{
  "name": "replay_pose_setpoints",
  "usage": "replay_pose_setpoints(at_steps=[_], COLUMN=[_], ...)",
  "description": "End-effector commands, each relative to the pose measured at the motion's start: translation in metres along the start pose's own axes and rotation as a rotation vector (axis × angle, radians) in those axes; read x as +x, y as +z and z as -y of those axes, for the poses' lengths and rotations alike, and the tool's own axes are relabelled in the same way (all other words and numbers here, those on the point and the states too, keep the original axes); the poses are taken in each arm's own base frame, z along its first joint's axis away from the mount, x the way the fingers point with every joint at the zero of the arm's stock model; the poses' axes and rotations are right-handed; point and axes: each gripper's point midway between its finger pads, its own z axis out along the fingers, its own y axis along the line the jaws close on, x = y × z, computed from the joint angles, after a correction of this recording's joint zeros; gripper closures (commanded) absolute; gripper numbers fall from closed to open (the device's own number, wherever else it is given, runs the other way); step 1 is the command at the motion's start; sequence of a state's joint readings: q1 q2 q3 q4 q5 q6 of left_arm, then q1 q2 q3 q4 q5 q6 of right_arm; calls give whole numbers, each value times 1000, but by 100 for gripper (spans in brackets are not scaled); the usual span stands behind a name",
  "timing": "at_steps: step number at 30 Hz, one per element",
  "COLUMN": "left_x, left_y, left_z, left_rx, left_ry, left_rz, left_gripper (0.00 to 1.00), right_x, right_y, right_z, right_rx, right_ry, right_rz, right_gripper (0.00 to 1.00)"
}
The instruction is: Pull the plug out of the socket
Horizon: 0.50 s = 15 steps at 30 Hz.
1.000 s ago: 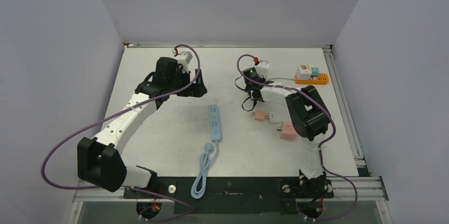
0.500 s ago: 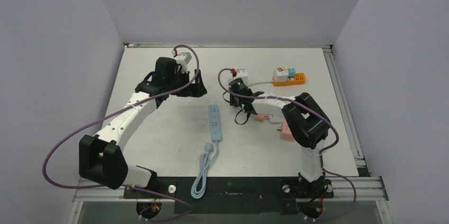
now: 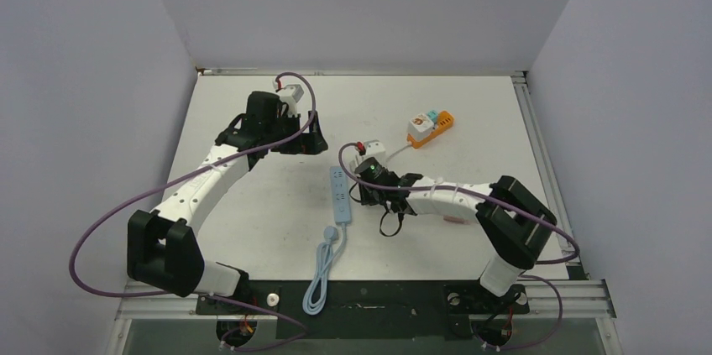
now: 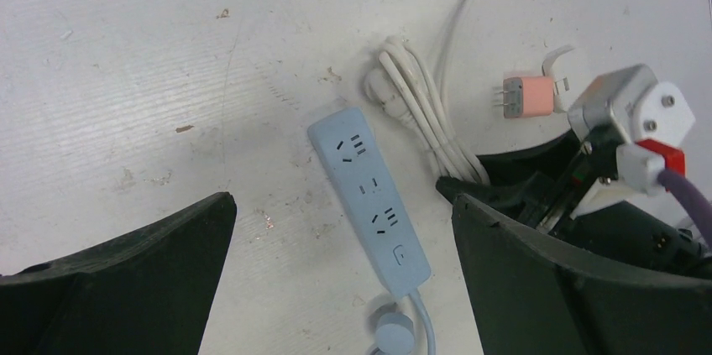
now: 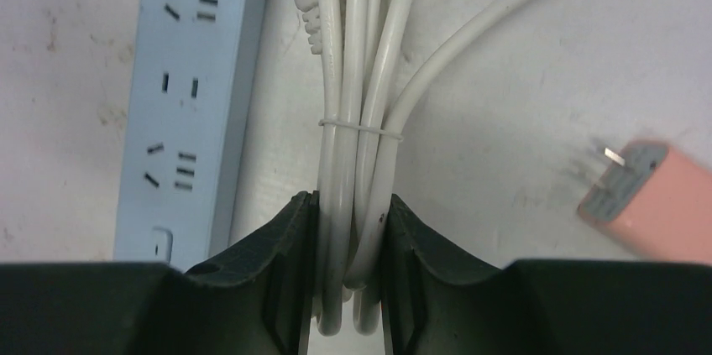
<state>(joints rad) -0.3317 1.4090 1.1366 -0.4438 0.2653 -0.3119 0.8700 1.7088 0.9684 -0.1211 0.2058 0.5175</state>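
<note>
An orange socket strip (image 3: pixel 440 124) lies at the back right of the table with a white plug (image 3: pixel 417 126) and a teal plug (image 3: pixel 431 115) seated in it. Its white cable runs to a tied cable bundle (image 5: pixel 357 78). My right gripper (image 5: pixel 350 204) is shut on that bundle, next to a blue power strip (image 5: pixel 193 95); in the top view the right gripper (image 3: pixel 372 177) sits mid-table. My left gripper (image 3: pixel 306 143) is open and empty, hovering above the blue strip (image 4: pixel 369 200). The bundle (image 4: pixel 420 107) also shows in the left wrist view.
The blue power strip (image 3: pixel 340 194) lies mid-table with its cable (image 3: pixel 321 275) running to the near edge. A loose pink plug (image 5: pixel 655 195) lies right of the bundle and also shows in the left wrist view (image 4: pixel 529 96). The right forearm (image 3: pixel 453 198) lies low across the table.
My right gripper has swung left and nearer with the cable bundle, dragging the orange socket strip left and turning it. The left arm has barely moved.
</note>
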Motion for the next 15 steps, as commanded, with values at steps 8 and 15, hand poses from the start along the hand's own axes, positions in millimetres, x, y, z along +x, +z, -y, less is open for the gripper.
replay_pose_setpoints(at_steps=[8, 15], left_x=[-3, 0], left_y=[9, 12], left_z=[4, 4], left_rx=[34, 37], left_ry=[-11, -14], left_rz=[14, 1], left_gripper=[0, 0], right_x=[82, 132], right_y=[-74, -111], right_z=[-16, -48], right_rx=[43, -19], right_ry=[139, 167], right_rz=[-31, -47], right_gripper=[95, 95])
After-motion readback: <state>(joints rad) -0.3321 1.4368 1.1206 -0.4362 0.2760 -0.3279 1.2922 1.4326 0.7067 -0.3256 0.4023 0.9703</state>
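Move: From the right hand, which already holds the white cord bundle, the bare table just inside the near edge lies about 17 cm back and 2 cm to the right, some 4 cm below. The blue socket strip's middle is 6 cm to its left and 2 cm ahead; the orange socket strip is 18 cm ahead and 16 cm to the right; the salmon adapter is 4 cm ahead and 11 cm to the right. From the left hand that bare spot is roughly 23 cm back, 15 cm right and 17 cm below. Straight back towards the table's near edge the right hand sweeps low and fast, some 16 cm, past the near end of the blue socket strip and away from the salmon adapter. The fingers keep their pinch on the white cord bundle, hauling the orange socket strip along by its cord; the wrist barely tips. ##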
